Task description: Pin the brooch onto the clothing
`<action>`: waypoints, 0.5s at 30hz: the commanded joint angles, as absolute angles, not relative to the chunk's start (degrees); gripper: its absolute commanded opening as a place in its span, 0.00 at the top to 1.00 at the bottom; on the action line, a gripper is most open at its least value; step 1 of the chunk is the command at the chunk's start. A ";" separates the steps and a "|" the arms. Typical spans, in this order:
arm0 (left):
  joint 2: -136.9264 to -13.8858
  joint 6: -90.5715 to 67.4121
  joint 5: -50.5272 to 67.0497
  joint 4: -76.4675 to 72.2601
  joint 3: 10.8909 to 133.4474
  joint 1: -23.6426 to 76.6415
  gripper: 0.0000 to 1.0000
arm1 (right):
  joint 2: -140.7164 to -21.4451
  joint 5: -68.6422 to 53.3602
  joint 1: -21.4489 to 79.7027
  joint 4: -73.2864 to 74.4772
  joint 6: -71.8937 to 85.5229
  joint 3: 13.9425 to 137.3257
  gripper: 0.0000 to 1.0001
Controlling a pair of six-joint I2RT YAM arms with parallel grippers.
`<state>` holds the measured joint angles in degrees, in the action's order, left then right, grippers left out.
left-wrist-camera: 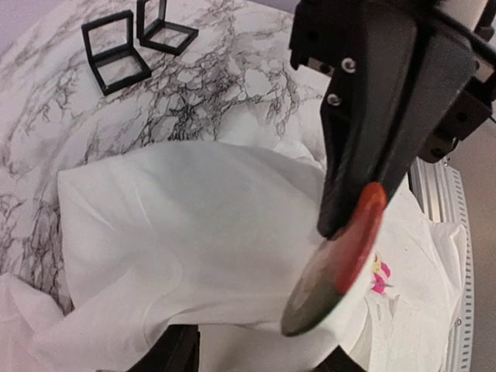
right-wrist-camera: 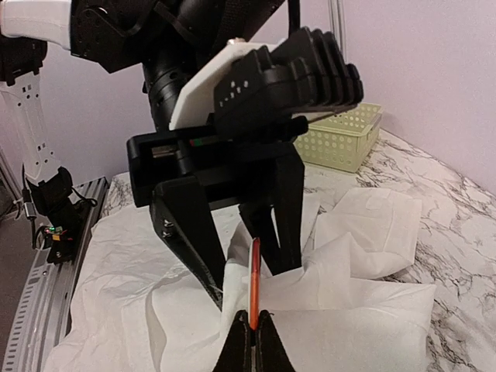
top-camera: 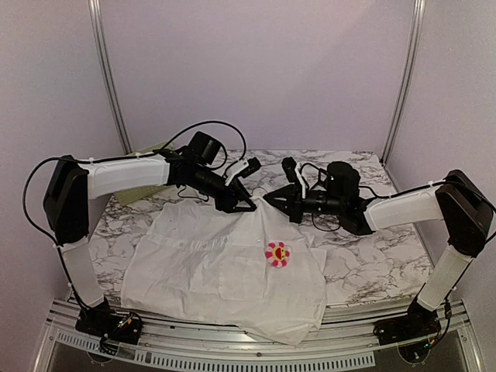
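The clothing, a white shirt [top-camera: 209,271], lies spread on the marble table [top-camera: 387,256], bunched up at its far edge [right-wrist-camera: 364,232]. The brooch [right-wrist-camera: 253,283] is a thin round disc with an orange-red rim and a dull grey face [left-wrist-camera: 333,267]. It stands on edge against a raised fold of the shirt. My right gripper [right-wrist-camera: 253,337] is shut on its lower edge. My left gripper [top-camera: 236,203] faces it from the other side, its fingers [right-wrist-camera: 190,232] spread open either side of the disc. A pink flower badge [top-camera: 277,253] sits on the shirt's chest.
Two small open black boxes [left-wrist-camera: 116,50] stand on the marble behind the shirt. A pale green perforated basket [right-wrist-camera: 345,136] sits at the table's far left corner. A metal rail [top-camera: 256,341] runs along the near edge between the arm bases.
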<state>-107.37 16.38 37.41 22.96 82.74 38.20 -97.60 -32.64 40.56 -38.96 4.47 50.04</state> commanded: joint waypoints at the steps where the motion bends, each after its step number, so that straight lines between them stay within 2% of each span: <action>1: -107.89 19.66 33.22 29.84 85.20 37.01 0.53 | -96.42 -39.77 41.15 -44.85 7.38 49.39 1.00; 8: -105.84 28.27 35.61 38.17 88.37 36.08 0.29 | -97.37 -40.84 40.97 -43.33 6.98 49.45 1.00; 12: -103.55 36.12 38.92 43.53 89.36 34.67 0.25 | -97.50 -42.77 40.55 -42.60 6.81 50.25 1.00; 15: -102.62 35.45 42.66 41.41 89.61 33.85 0.23 | -97.85 -43.56 40.36 -42.53 6.94 50.36 1.00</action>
<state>-105.80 31.29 37.74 39.24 87.79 35.88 -97.62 -40.64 40.77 -41.28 6.42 49.91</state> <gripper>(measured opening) 0.765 0.009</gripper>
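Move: Just right of the left hand, some 3 cm off, 1 cm ahead and 3 cm higher, is the second brooch, clamped in the right fingertips. From the right hand, the raised clothing fold lies about 3 cm to the left and 3 cm lower, still between the left fingers. The pinned flower brooch lies some 9 cm back of the right hand, 3 cm to its right and 11 cm below. Spreading its already part-open fingers wide, the left hand lets the raised fold go and backs off to the left about 3 cm, easing back and up towards the end. The right hand keeps the brooch pinched at the fold, draws it back some 2 cm, fastest at first, and turns it slightly counter-clockwise. ##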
